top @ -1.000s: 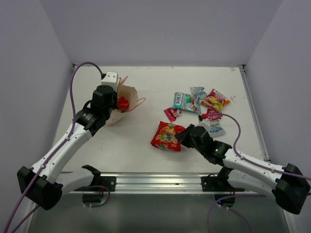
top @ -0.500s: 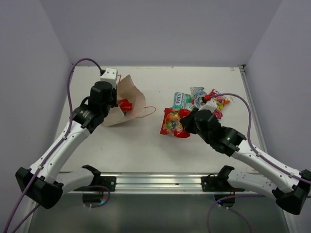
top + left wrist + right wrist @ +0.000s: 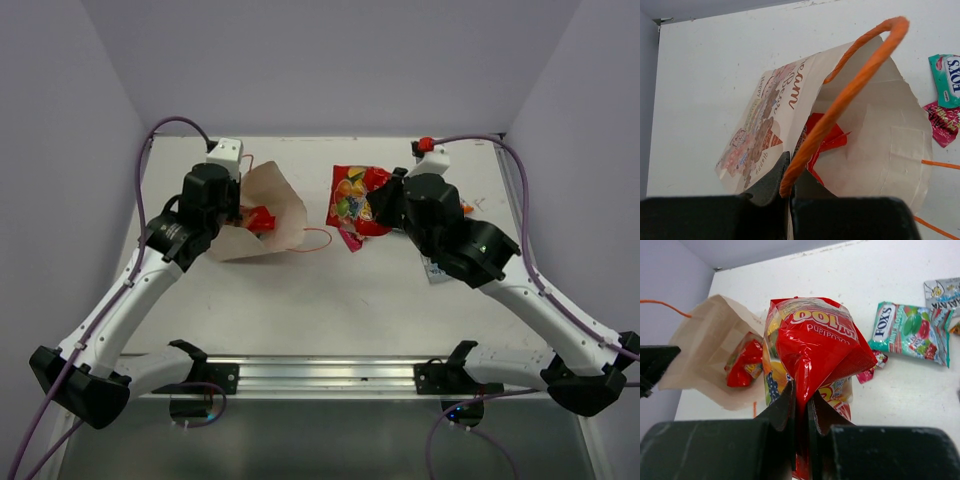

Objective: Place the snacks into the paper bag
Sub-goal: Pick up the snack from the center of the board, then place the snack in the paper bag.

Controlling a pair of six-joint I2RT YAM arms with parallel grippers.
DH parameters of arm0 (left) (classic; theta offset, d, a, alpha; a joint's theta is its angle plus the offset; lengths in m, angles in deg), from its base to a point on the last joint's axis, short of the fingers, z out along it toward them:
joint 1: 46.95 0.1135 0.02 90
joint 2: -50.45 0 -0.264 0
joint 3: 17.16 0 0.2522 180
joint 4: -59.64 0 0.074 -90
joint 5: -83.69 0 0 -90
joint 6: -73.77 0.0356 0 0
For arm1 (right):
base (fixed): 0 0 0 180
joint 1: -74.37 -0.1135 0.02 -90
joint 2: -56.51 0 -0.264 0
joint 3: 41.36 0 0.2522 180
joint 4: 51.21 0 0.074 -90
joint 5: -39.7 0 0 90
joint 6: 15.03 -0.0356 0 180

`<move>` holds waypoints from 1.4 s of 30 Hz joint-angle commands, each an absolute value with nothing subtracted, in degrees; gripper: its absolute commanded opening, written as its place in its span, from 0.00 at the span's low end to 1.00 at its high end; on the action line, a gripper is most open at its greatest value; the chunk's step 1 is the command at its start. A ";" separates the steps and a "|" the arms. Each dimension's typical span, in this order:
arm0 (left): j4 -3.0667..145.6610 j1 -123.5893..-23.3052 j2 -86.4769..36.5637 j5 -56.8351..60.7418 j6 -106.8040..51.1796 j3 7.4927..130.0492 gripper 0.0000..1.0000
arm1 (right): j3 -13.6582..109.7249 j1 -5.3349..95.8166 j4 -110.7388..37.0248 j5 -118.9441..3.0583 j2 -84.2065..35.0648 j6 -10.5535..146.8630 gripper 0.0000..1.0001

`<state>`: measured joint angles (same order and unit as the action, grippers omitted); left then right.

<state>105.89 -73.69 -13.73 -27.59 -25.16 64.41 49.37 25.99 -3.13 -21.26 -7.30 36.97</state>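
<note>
The paper bag lies on its side at the left, mouth facing right. My left gripper is shut on its paper rim, beside an orange cord handle, and holds the mouth open. One red snack packet lies inside, also visible in the top view. My right gripper is shut on a large red snack packet, held in the air right of the bag. More snacks lie beyond: a teal FOX'S packet, a magenta one, a silvery-blue one.
The bag's second orange handle trails on the table toward the right arm. A pale packet peeks out under the right arm. Grey walls close in on three sides; a metal rail runs along the near edge.
My right gripper has lifted the large red packet off the table and carried it back. The left gripper has pulled the rim, and the bag's mouth has spread wider.
</note>
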 commanded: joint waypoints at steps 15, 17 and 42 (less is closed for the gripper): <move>109.52 -73.14 -14.59 -24.68 -26.87 68.67 0.00 | 58.62 25.85 -25.23 -35.97 -15.55 36.48 0.00; 109.79 -73.14 -14.68 -24.24 -27.04 68.85 0.00 | 58.45 25.85 -26.98 -37.55 -17.31 35.16 0.00; 109.53 -73.14 -15.82 -22.66 -30.03 70.08 0.00 | 49.13 24.09 -39.30 -43.63 -27.42 19.97 0.00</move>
<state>110.00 -73.69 -15.50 -24.00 -28.66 67.67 47.88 24.44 -28.96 -43.87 -28.55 25.65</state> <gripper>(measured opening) 0.018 0.071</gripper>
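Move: The open mouth of the paper bag, held up by its rim in the left fingers, lies about 23 cm to the right hand's left, some 7 cm farther out and 14 cm below; the red snack packet already hangs from those right fingers. The small pink packet is on the board 10 cm ahead, 3 cm left; the Fox's packet 16 cm ahead, 5 cm right, both roughly 33 cm below. From the left hand the mouth is 8 cm right, 3 cm ahead, 9 cm below. The red snack packet, still pinched in the right fingers, is carried about 16 cm left to the bag's mouth: the right hand first climbs a little while starting left, then arcs over and sinks some 9 cm, turning roughly 20 degrees counter-clockwise, its left side rolling up. The left hand keeps its shut grip on the rim, easing only about a centimetre to the right. ##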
